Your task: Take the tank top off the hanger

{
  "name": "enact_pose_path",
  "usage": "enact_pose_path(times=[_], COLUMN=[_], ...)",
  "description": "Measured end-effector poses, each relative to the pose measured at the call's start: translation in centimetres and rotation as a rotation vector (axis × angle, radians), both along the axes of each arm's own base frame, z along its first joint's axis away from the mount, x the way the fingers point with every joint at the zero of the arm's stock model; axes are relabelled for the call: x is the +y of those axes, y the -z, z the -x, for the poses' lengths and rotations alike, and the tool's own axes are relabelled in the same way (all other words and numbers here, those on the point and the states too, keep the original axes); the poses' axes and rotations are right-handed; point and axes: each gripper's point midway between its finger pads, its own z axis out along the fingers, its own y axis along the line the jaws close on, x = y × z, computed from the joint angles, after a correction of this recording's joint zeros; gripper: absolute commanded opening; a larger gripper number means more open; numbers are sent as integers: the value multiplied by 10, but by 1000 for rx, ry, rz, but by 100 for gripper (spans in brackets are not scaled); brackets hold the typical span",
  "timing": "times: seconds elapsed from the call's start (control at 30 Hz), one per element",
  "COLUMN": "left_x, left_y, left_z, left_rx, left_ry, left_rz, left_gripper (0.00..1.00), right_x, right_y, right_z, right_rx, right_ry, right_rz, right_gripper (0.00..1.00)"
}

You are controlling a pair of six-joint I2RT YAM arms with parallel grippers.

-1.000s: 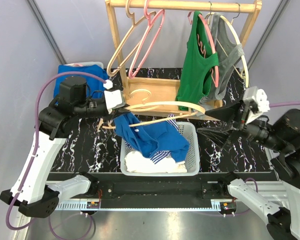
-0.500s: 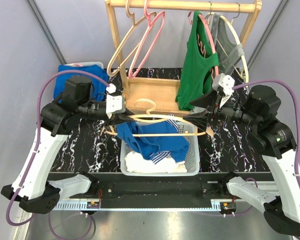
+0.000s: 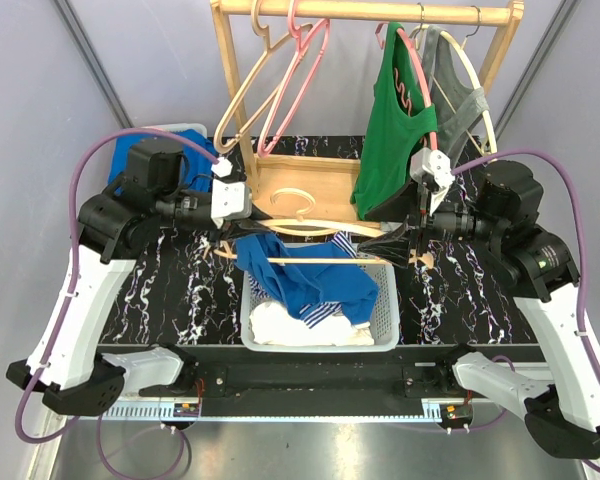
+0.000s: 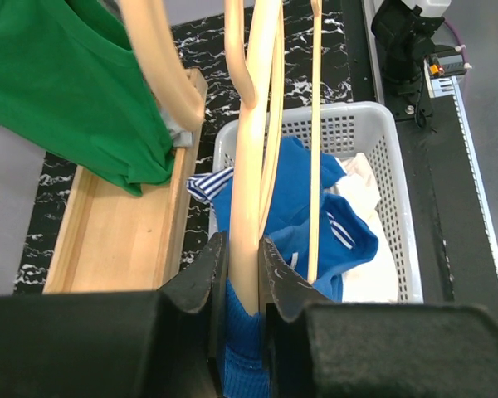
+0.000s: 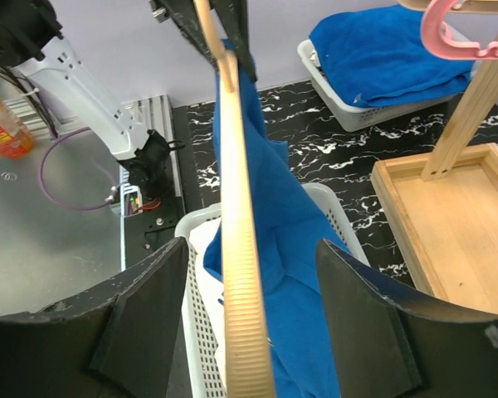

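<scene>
A wooden hanger (image 3: 305,228) lies level above the white basket (image 3: 385,300). The blue tank top (image 3: 315,283) still hangs from its left end and sags into the basket. My left gripper (image 3: 238,237) is shut on the hanger's left arm (image 4: 246,249), with blue cloth (image 4: 315,224) bunched just under the jaws. My right gripper (image 3: 376,245) is at the hanger's right end. Its jaws stand open on either side of the ribbed hanger arm (image 5: 242,282) without touching it. The blue tank top (image 5: 295,257) drapes below that arm.
A wooden rack (image 3: 370,12) at the back carries pink and wooden hangers (image 3: 285,85), a green tank top (image 3: 395,130) and a grey one (image 3: 458,105). Its tray base (image 3: 310,185) lies behind the basket. White cloth (image 3: 280,325) lies in the basket. A bin of blue towels (image 3: 180,140) stands back left.
My right arm has moved in a short way from the right, bringing its open jaws to the hanger's right end. The hanger has levelled out; the left gripper has kept its hold.
</scene>
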Motion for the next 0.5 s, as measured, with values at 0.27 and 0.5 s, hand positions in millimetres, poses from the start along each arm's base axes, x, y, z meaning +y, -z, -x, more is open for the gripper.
enact_pose_path(times=[0.27,0.5], left_x=[-5,-6], left_y=[-8,-9], left_z=[-8,-8], left_rx=[-24,-35], left_ry=[6,10], left_rz=[4,4], left_gripper=[0,51], right_x=[1,0], right_y=[6,6], right_z=[3,5], right_rx=[30,28], right_ry=[-19,-19], right_rz=[4,4], right_gripper=[28,2])
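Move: The right hand's open fingers already straddle the right arm of the wooden hanger, which sits at its hand point, with the blue tank top's middle about 9 cm left, 2 cm back and 15 cm below. The basket's middle is some 7 cm left, level front to back and 33 cm below, and the green top is about 18 cm ahead and 5 cm right, near hand height. From the left hand, gripping the hanger's other side, that right arm lies roughly 16 cm right, level otherwise. The right hand shuts its wide-open fingers about halfway down onto the hanger's right arm until they pinch the wood from both sides, sinking and easing back only about half a centimetre as they close. The left hand keeps holding the hanger's left side with the blue tank top hanging at it, nudges up and forward about 1 cm away from the basket, then stops, its grip just starting to slacken at the very end. ##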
